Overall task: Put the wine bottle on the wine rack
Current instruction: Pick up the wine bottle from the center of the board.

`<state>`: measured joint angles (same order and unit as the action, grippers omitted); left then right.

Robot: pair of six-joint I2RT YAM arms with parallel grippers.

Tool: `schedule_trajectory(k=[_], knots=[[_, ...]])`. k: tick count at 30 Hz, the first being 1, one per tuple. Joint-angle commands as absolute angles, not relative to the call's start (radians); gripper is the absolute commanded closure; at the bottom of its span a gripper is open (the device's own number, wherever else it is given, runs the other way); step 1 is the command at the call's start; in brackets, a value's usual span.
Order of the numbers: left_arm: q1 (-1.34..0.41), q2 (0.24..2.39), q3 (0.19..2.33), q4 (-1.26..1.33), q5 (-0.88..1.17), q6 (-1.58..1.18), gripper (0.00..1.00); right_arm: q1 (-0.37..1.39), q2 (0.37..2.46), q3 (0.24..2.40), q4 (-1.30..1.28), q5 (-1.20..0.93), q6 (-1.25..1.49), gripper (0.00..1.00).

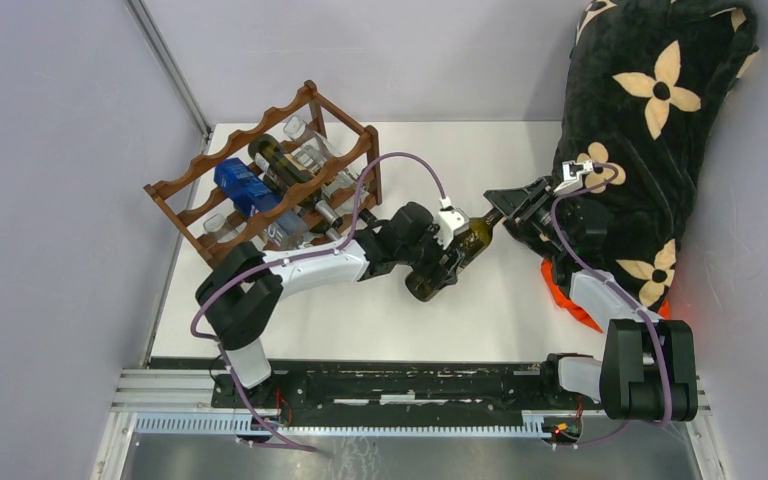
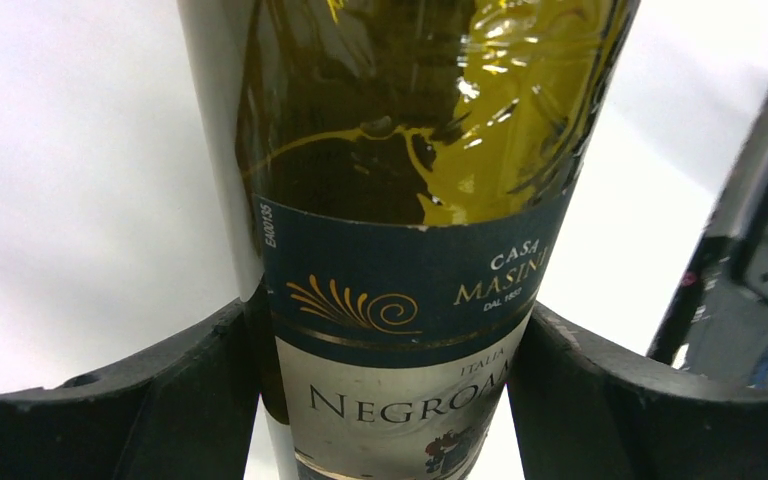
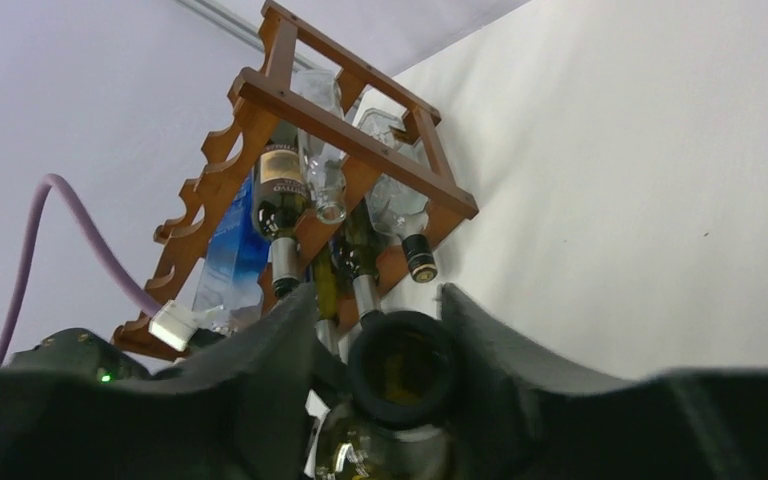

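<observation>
The green wine bottle [image 1: 472, 238] lies tilted above the table's middle, neck pointing right. My left gripper [image 1: 438, 265] is around its body. In the left wrist view both black fingers [image 2: 210, 380] press the labelled sides of the bottle [image 2: 410, 150], so that gripper [image 2: 390, 320] is shut on it. My right gripper [image 1: 500, 212] is opening around the neck, letting it go. In the right wrist view the dark bottle mouth [image 3: 405, 365] sits between the right gripper's [image 3: 378, 295] fingers. The reddish-brown wine rack [image 1: 355, 150] stands at the back left, also visible ahead of the right wrist [image 3: 350, 140].
The rack holds several bottles, among them a blue one [image 1: 245, 185] and clear ones. A black blanket with cream flowers [image 1: 660, 120] is heaped at the right, over something orange [image 1: 570, 300]. Grey walls enclose the table at left and back.
</observation>
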<state>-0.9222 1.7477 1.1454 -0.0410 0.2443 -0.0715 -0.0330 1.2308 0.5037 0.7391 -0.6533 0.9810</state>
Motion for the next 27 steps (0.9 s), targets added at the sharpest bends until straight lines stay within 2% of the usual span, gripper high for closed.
schedule_trajectory(k=[1, 4, 8, 11, 15, 27], knots=[[-0.92, 1.718, 1.187, -0.087, 0.221, 0.075, 0.98, -0.032, 1.223, 0.518, 0.775, -0.715, 0.971, 0.39], [-0.918, 1.718, 1.196, -0.126, 0.221, 0.118, 0.98, -0.031, 1.229, 0.524, 0.73, -0.738, 0.905, 0.18], [-0.913, 1.715, 1.2, -0.159, 0.213, 0.15, 0.98, -0.032, 1.223, 0.531, 0.671, -0.754, 0.833, 0.06], [-0.907, 1.71, 1.197, -0.18, 0.206, 0.17, 0.98, -0.036, 1.214, 0.542, 0.618, -0.773, 0.77, 0.02], [-0.893, 1.689, 1.183, -0.213, 0.201, 0.194, 0.98, -0.053, 1.211, 0.569, 0.488, -0.826, 0.63, 0.02], [-0.864, 1.642, 1.151, -0.284, 0.205, 0.258, 0.98, -0.118, 1.226, 0.706, 0.016, -0.925, 0.027, 0.02]])
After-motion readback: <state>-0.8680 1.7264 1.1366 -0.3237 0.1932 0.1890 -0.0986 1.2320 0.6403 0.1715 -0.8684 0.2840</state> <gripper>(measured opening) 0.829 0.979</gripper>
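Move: The tilted wine bottle is held by both hands, the left on its body and the right on its neck. The wine rack it is bound for has its middle about 34 cm left, 16 cm ahead and 8 cm above the left hand; a black-capped neck jutting from the rack is some 17 cm left, 11 cm ahead and slightly below. From the right hand the bottle's middle lies 8 cm left, 8 cm back and 8 cm below; the orange cloth is about 18 cm right, 18 cm back and 19 cm below. Open the right gripper wide to let go of the neck, sinking it nearly 6 cm with a slight draw back while it rolls its left side down. Meanwhile keep the left grip on the bottle's body and carry it about 7 cm left towards the rack and some 4 cm down, rolling the left side up to bring the neck down. ##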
